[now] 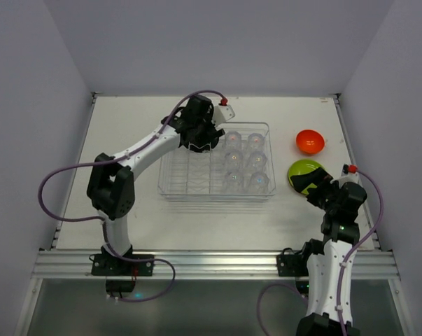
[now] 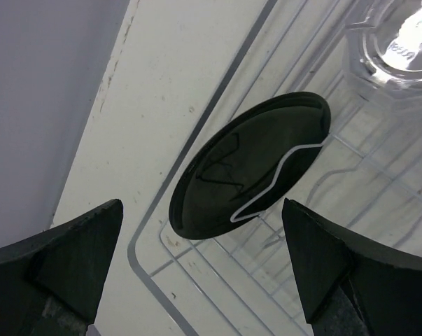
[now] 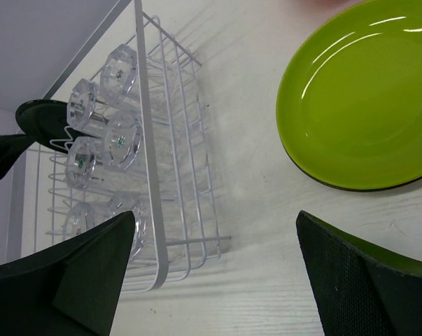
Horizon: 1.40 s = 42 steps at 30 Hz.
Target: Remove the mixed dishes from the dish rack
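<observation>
The clear dish rack (image 1: 197, 197) sits mid-table with several clear cups (image 1: 245, 162) in its right half. A black-backed plate (image 2: 249, 164) stands on edge in a slot at the rack's far left corner. My left gripper (image 1: 200, 140) hovers just above that plate, open, its jaws (image 2: 202, 206) either side of the plate's rim and not touching it. The lime-green plate (image 1: 305, 173) lies flat on the table right of the rack, with the orange bowl (image 1: 310, 141) behind it. My right gripper (image 1: 312, 186) stands open and holds nothing at the green plate's (image 3: 357, 98) near edge.
The right wrist view shows the rack's white wire side (image 3: 148, 140), the cups (image 3: 116, 140) and the black plate (image 3: 46, 115) beyond. A cup (image 2: 399, 42) stands close to the right of the black plate. White walls enclose the table on three sides.
</observation>
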Each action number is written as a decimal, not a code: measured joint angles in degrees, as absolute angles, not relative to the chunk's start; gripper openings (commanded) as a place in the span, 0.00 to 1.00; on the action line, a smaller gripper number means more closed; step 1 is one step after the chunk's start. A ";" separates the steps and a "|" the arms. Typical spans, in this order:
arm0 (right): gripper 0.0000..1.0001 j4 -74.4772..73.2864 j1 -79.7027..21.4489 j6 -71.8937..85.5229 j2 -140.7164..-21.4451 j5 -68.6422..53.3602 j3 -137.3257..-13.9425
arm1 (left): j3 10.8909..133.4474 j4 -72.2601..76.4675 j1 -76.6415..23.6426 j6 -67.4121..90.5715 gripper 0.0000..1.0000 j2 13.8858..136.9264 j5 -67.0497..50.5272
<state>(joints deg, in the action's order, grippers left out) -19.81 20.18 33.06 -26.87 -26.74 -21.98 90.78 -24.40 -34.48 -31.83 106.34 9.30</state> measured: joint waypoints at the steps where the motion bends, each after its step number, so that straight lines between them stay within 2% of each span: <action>1: 0.99 -19.79 20.18 32.95 -26.87 -27.14 -21.98 | 92.44 -25.06 -33.80 -32.77 1.00 108.03 9.15; 6: 0.99 -19.59 20.14 32.80 -26.30 -29.06 -21.56 | 94.35 -25.47 -31.51 -37.41 0.99 111.11 8.84; 8: 0.99 -19.55 20.12 32.71 -25.41 -29.74 -21.21 | 94.63 -25.50 -30.96 -39.09 0.92 111.68 7.79; 9: 0.99 -19.53 20.05 32.67 -25.06 -29.87 -21.15 | 95.00 -25.67 -30.72 -39.99 0.87 112.05 7.05; 10: 0.99 -19.35 20.01 32.60 -24.95 -30.02 -21.08 | 95.68 -26.13 -30.35 -40.45 0.77 112.64 5.85; 12: 0.99 -19.05 19.92 32.49 -24.99 -30.30 -21.08 | 96.73 -26.61 -29.95 -41.54 0.69 113.78 3.81; 15: 0.99 -18.81 19.90 32.42 -25.02 -31.07 -21.06 | 97.30 -27.29 -29.30 -42.61 0.65 114.96 1.10; 18: 0.99 -18.65 19.88 32.32 -25.02 -31.14 -20.97 | 97.30 -28.12 -28.88 -43.31 0.55 115.61 -0.49; 19: 0.99 -18.44 19.88 32.32 -25.02 -31.18 -20.84 | 97.30 -28.23 -28.86 -43.68 0.44 115.81 -0.97; 20: 0.99 -18.39 19.88 32.29 -25.02 -31.24 -20.73 | 97.30 -28.25 -28.80 -43.99 0.40 115.98 -1.34; 26: 0.99 -18.39 19.88 32.27 -24.99 -31.46 -20.32 | 98.00 -27.90 -28.40 -45.32 0.35 116.46 -2.50; 29: 0.99 -18.39 19.88 32.25 -24.99 -31.70 -20.32 | 98.06 -27.70 -28.40 -45.65 0.25 116.49 -2.76; 33: 0.99 -18.39 19.86 32.21 -24.53 -32.32 -20.32 | 97.95 -27.83 -28.29 -45.54 0.01 116.01 -2.76; 42: 0.99 -18.28 19.75 32.08 -23.83 -32.64 -20.27 | 96.12 -25.06 -28.69 -45.47 0.00 115.11 -1.41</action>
<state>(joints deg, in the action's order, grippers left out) -18.28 19.75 32.08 -23.83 -32.64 -20.27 96.12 -25.06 -28.69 -45.47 115.11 -1.41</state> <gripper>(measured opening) 0.990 0.048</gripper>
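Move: The black plate leaning at the back left of the rack has its middle some 4 cm ahead of the left hand, 4 cm to its right and 7 cm below. The nearest upturned glass stands about 11 cm right of the plate and 1 cm nearer the base; the next one is 11 cm right and 9 cm back of the plate. From the right hand, the plate lies roughly 23 cm ahead, 33 cm left and 5 cm lower. The left hand eases about 4 cm forward and down, and closes its fingers, pinching the black plate's left rim. ##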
